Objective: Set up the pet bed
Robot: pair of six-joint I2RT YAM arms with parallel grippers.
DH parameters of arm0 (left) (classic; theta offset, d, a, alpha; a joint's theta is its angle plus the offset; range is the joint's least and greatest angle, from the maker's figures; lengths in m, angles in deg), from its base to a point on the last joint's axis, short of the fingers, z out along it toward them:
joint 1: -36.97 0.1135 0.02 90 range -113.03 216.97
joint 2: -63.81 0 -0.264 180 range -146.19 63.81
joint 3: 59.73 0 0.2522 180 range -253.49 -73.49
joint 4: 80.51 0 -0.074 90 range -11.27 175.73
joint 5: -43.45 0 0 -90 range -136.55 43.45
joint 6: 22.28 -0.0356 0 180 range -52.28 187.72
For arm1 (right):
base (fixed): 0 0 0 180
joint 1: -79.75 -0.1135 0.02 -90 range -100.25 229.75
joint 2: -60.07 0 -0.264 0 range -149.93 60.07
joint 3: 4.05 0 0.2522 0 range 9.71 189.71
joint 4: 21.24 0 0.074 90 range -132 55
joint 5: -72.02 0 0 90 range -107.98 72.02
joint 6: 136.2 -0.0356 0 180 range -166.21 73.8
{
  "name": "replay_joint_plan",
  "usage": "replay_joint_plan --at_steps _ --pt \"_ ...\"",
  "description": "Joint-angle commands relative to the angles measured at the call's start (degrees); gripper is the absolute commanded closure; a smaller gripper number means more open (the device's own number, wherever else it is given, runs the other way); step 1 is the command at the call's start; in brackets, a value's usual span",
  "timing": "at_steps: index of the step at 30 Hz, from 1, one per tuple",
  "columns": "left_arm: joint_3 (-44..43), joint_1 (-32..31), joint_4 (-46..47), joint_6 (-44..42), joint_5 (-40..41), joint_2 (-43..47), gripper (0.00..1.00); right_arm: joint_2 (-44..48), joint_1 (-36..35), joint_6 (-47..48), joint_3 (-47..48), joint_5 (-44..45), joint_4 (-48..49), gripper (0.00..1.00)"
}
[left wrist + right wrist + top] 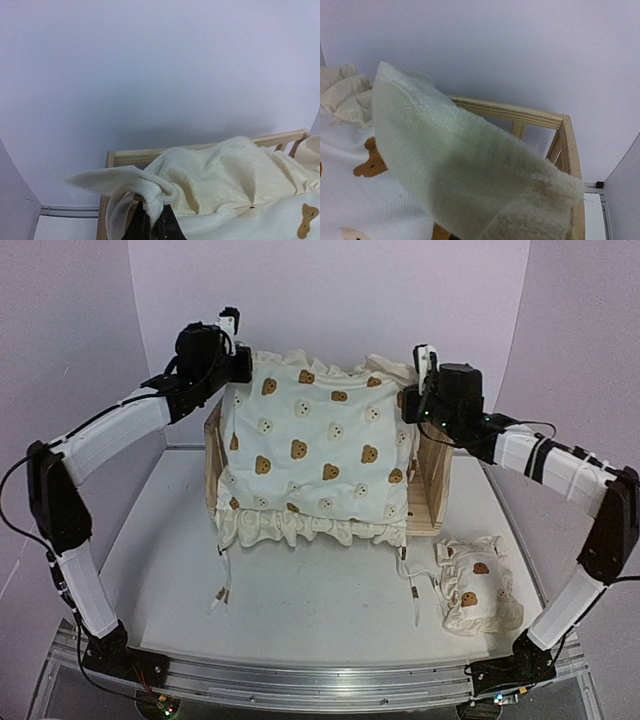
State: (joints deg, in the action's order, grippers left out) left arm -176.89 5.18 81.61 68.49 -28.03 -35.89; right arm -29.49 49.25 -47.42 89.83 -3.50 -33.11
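Observation:
The cream bear-print cushion (315, 445) hangs upright like a curtain over the front of the pet bed (433, 490). The bed's pine side rails show at both edges of the cushion. My left gripper (240, 364) is shut on the cushion's upper left corner. In the left wrist view the dark fingers (167, 225) pinch a bunched fleecy fold (150, 192) in front of the bed's back rail (131, 157). My right gripper (412, 403) holds the upper right corner. In its wrist view the fleecy flap (470, 170) hides the fingers, with the bed's rail (520, 114) behind.
The small matching bear-print pillow (478, 586) lies on the table at the front right, near the right arm's base. The cushion's ties (221, 590) dangle onto the table in front of the bed. Lilac walls enclose the back and sides.

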Motion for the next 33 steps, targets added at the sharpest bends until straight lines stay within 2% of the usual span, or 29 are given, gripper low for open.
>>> replay_joint_plan --at_steps 1,5,12,17,26,31,32,33 --pt "-7.7 1.6 0.6 -4.5 5.8 -8.4 1.0 -4.9 0.2 5.0 5.8 9.3 3.4 1.0" --pt "-10.1 1.9 2.1 -5.9 6.2 -13.2 1.0 -8.0 0.2 6.7 7.8 10.8 4.7 1.0" --pt "-14.7 2.3 2.6 -7.9 9.7 -19.5 1.0 -17.5 0.4 12.2 16.6 21.9 3.7 1.0" --pt "-18.5 2.8 1.9 -9.0 9.8 -23.7 1.0 -24.7 0.5 16.3 23.3 26.6 2.7 1.0" --pt "-22.6 3.5 0.5 -9.4 10.3 -30.0 1.0 -34.8 3.2 18.3 32.8 25.1 -0.6 1.0" --pt "-27.7 4.3 0.3 -10.0 10.6 -35.5 0.96 -40.9 5.0 19.7 39.0 25.5 -1.3 1.0" --pt "-28.7 4.4 0.0 -10.7 10.2 -36.6 0.91 -42.1 5.2 20.6 40.5 25.1 -1.7 0.95" --pt "-30.0 4.4 -0.7 -11.1 9.8 -37.3 0.82 -43.6 5.2 21.4 42.7 24.7 -3.4 0.83"
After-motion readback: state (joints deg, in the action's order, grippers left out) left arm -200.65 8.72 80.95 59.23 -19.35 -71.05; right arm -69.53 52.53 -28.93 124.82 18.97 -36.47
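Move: The left hand holds the printed sheet's far left corner. The bed's back-left rail corner lies about 20 cm ahead of it, 5 cm to its left and 17 cm lower. The right hand, on the far right corner, has the back-right rail corner some 22 cm ahead, 11 cm to its right and 9 cm down. The deck's middle is about 4 cm ahead, 15 cm right and 34 cm below the left hand. Still pinching the sheet's two far corners, both hands swing it forward and down into the bed towards the back rail. The left sinks about 17 cm and goes 15 cm forward, the right some 16 cm forward and 11 cm down; each bobs up briefly on the way. The left turns slightly counter-clockwise, the right about 20 degrees clockwise, with opposite rolls. ##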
